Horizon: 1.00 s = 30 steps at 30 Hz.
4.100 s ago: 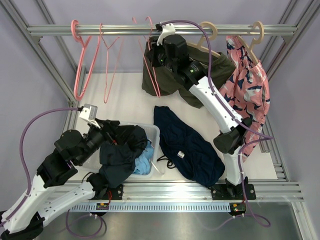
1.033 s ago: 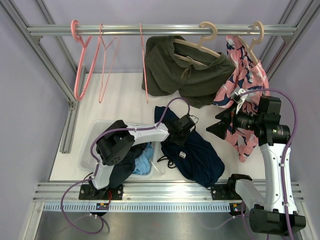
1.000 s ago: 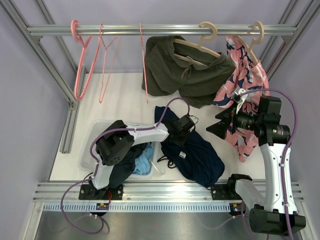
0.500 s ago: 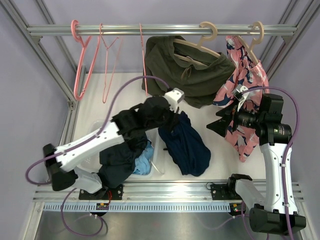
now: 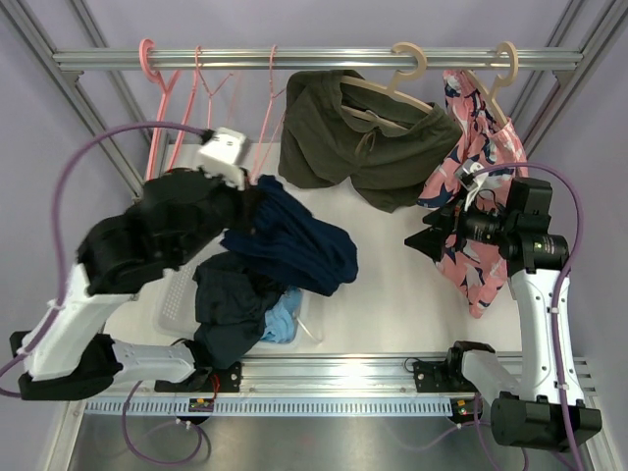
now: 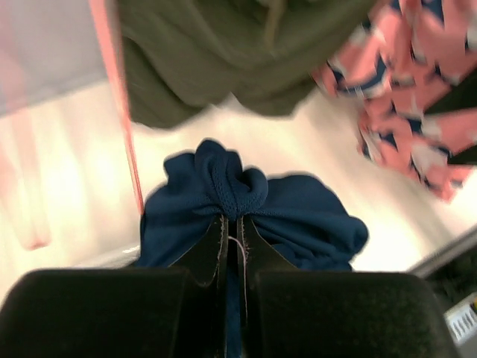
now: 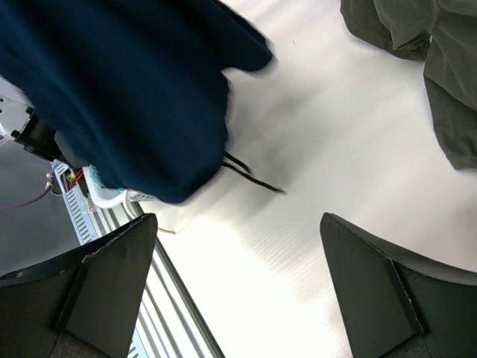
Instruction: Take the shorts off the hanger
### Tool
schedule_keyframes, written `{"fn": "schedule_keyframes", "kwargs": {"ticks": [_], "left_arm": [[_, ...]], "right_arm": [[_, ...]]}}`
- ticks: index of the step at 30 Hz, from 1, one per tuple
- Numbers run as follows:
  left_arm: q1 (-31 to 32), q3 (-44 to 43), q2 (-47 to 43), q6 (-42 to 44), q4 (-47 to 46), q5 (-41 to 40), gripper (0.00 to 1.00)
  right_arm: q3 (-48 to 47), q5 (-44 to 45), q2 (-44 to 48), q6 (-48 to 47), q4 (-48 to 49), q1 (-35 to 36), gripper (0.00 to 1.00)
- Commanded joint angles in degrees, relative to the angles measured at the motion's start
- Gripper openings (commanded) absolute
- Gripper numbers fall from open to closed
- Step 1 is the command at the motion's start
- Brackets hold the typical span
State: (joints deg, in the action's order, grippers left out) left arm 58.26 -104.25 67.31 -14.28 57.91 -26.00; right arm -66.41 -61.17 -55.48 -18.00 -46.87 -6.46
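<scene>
My left gripper [image 6: 232,221] is shut on a bunched fold of the deep navy shorts [image 6: 253,205], which hang from it in the air. In the top view these shorts [image 5: 299,247] drape over the bin's right side, with the left gripper [image 5: 257,208] at their upper left edge. The dark slate-navy shorts [image 5: 231,304] and the light sky-blue shorts [image 5: 282,322] lie in the clear bin [image 5: 175,294]. My right gripper [image 5: 417,242] stands open at mid-height on the right, with only the white table showing between its fingers [image 7: 112,276].
Olive-green shorts [image 5: 363,137] hang on a wooden hanger from the top rail [image 5: 118,61]. A pink patterned pair [image 5: 481,186] hangs at the far right, just behind my right arm. Several bare pink hangers [image 5: 162,128] hang at the left.
My left arm has lifted the deep navy shorts off the table and swung them up and left over the bin. The right arm has moved down and to the right.
</scene>
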Motion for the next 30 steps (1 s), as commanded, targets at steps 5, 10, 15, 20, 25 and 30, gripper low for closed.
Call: {"fn": "schedule_keyframes", "kwargs": {"ticks": [5,10,15,20,25,30], "left_arm": [[-0.16,-10.0,-6.49,4.96,4.4,-17.5,0.0],[-0.08,-15.63,-6.83,6.81,7.39,-22.33,0.0],[-0.08,-11.78,-8.86,6.99,5.2,-23.49,0.0],[-0.08,-5.28,-9.13,5.85,2.48,-20.32,0.0],[-0.08,0.96,-10.18,1.11,0.1,-16.82,0.0],[-0.08,9.22,-13.86,-8.01,0.45,-12.77,0.0]], "right_arm": [[-1.88,-1.85,-1.64,1.04,3.01,-0.4,1.0],[-1.79,-1.5,-2.17,0.95,3.45,-0.4,1.0],[-1.44,-1.24,-2.35,1.3,3.89,-0.4,0.99],[-1.26,-0.97,-2.52,1.3,3.98,-0.4,0.99],[-1.26,-0.53,-2.35,0.51,3.46,-0.4,1.0],[-0.56,0.08,-1.82,-0.1,2.93,-0.4,1.0]]}}
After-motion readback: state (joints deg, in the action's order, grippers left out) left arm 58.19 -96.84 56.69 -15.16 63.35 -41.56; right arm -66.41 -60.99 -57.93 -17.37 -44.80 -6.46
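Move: The navy shorts are already off their hanger, hanging from the closed left hand high up. The white basket they are being taken to is about 13 cm to the hand's left, 2 cm back and 39 cm below. Inside it, the light blue shorts lie some 6 cm back, 2 cm left. An empty pink hanger is roughly 10 cm ahead, and the olive shorts 12 cm ahead, 14 cm right. From the right hand, the basket is about 38 cm left, 4 cm back, 26 cm below. The navy shorts, still pinched in the left hand, are swung about 14 cm left towards the basket side while rising some 8 cm. The hand then reverses, sinking about 9 cm and easing 5 cm back to the right above the basket. Its fingers turn roughly 15 degrees counter-clockwise, tip up on the way and level back down, and stay shut. ##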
